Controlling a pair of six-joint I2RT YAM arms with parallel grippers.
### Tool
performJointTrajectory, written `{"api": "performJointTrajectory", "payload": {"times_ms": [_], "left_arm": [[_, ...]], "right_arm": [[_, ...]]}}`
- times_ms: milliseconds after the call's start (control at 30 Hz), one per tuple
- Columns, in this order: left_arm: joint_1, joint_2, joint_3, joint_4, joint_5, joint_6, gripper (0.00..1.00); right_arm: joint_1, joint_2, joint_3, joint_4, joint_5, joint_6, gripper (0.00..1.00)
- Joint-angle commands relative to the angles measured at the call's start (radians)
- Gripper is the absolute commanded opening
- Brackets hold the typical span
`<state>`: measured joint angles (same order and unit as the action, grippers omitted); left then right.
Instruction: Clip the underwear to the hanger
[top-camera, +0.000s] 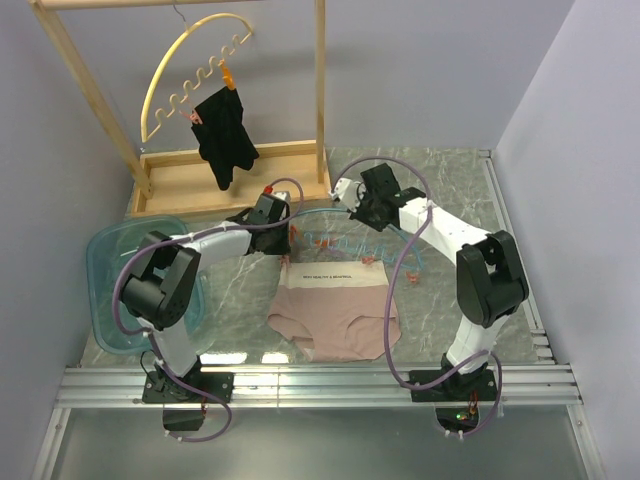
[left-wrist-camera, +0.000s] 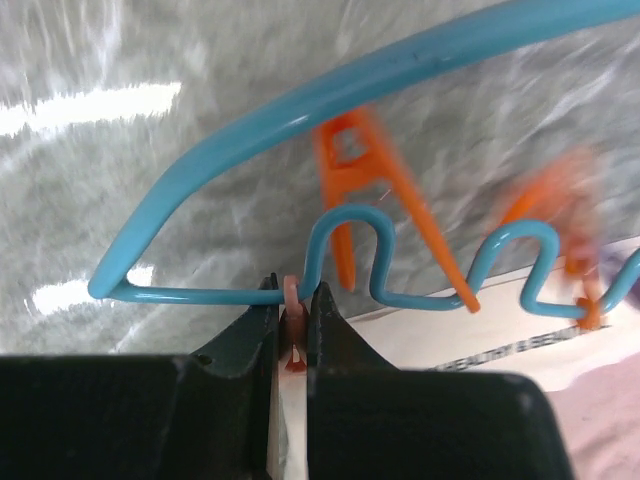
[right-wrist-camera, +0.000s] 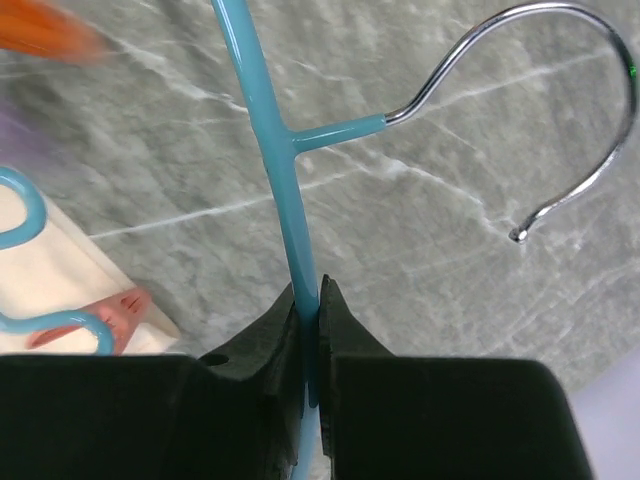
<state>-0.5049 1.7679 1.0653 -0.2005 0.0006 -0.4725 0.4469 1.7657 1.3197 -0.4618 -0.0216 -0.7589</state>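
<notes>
The pink-beige underwear (top-camera: 335, 312) lies flat on the marble table, cream waistband (left-wrist-camera: 470, 335) toward the back. Just above the waistband, the light-blue hanger (top-camera: 335, 238) is held between both grippers. My left gripper (left-wrist-camera: 295, 292) is shut on a small pink clip (left-wrist-camera: 291, 300) that hangs on the hanger's wavy lower edge (left-wrist-camera: 345, 225), near its left end. Orange clips (left-wrist-camera: 365, 180) dangle further along that edge, blurred. My right gripper (right-wrist-camera: 308, 292) is shut on the hanger's blue arch (right-wrist-camera: 262, 110), just below the metal hook (right-wrist-camera: 560, 90).
A wooden rack (top-camera: 235, 178) at the back holds a yellow arched hanger (top-camera: 190, 60) with a black garment (top-camera: 225, 140) clipped to it. A translucent blue basin (top-camera: 105, 260) sits at the left. A metal rail (top-camera: 320, 385) runs along the near edge.
</notes>
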Motion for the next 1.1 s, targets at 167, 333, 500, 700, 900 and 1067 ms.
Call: {"api": "performJointTrajectory", "payload": {"times_ms": [167, 333, 500, 700, 900, 1067], "left_arm": [[-0.007, 0.025, -0.064, -0.088, 0.002, 0.014, 0.0], [-0.006, 0.016, -0.077, -0.085, 0.002, 0.014, 0.0], [-0.006, 0.018, -0.074, -0.082, 0.003, 0.009, 0.13], [-0.004, 0.018, -0.065, -0.094, 0.002, 0.0, 0.32], [-0.001, 0.018, -0.064, -0.1, 0.002, 0.0, 0.47], [0.002, -0.024, -0.062, -0.096, 0.009, 0.0, 0.58]], "right_arm": [[0.024, -0.04, -0.014, 0.061, -0.031, 0.038, 0.0], [0.027, -0.037, -0.013, 0.064, -0.028, 0.036, 0.0], [0.03, -0.034, -0.004, 0.06, -0.024, 0.036, 0.0], [0.03, -0.037, 0.0, 0.057, -0.028, 0.036, 0.0], [0.035, -0.046, -0.005, 0.054, -0.038, 0.033, 0.0], [0.036, -0.049, -0.004, 0.057, -0.047, 0.027, 0.0]]}}
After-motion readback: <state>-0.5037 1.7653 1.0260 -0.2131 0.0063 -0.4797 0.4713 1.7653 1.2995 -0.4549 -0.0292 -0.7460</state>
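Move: The left hand, shut on the near pink clip hanging from the blue hanger's left end, has the underwear waistband's left corner about 3 cm back and 4 cm below. Beside the hand, the first orange clip hangs some 3 cm to the right and 1 cm ahead. The right hand grips the hanger beside its hook; that same corner lies roughly 14 cm left, 8 cm back and 10 cm below, while the far pink clip is about 9 cm back, 3 cm right and 7 cm lower. Keeping the pink clip squeezed between its fingertips, the left hand eases it some 2 cm down and 1.5 cm back onto the waistband's left corner, holds still, then opens its fingers to about half and lets go of the clip. The right hand keeps its pinch on the hanger and brings it about 1 cm back and 1 cm down alongside, then holds. ##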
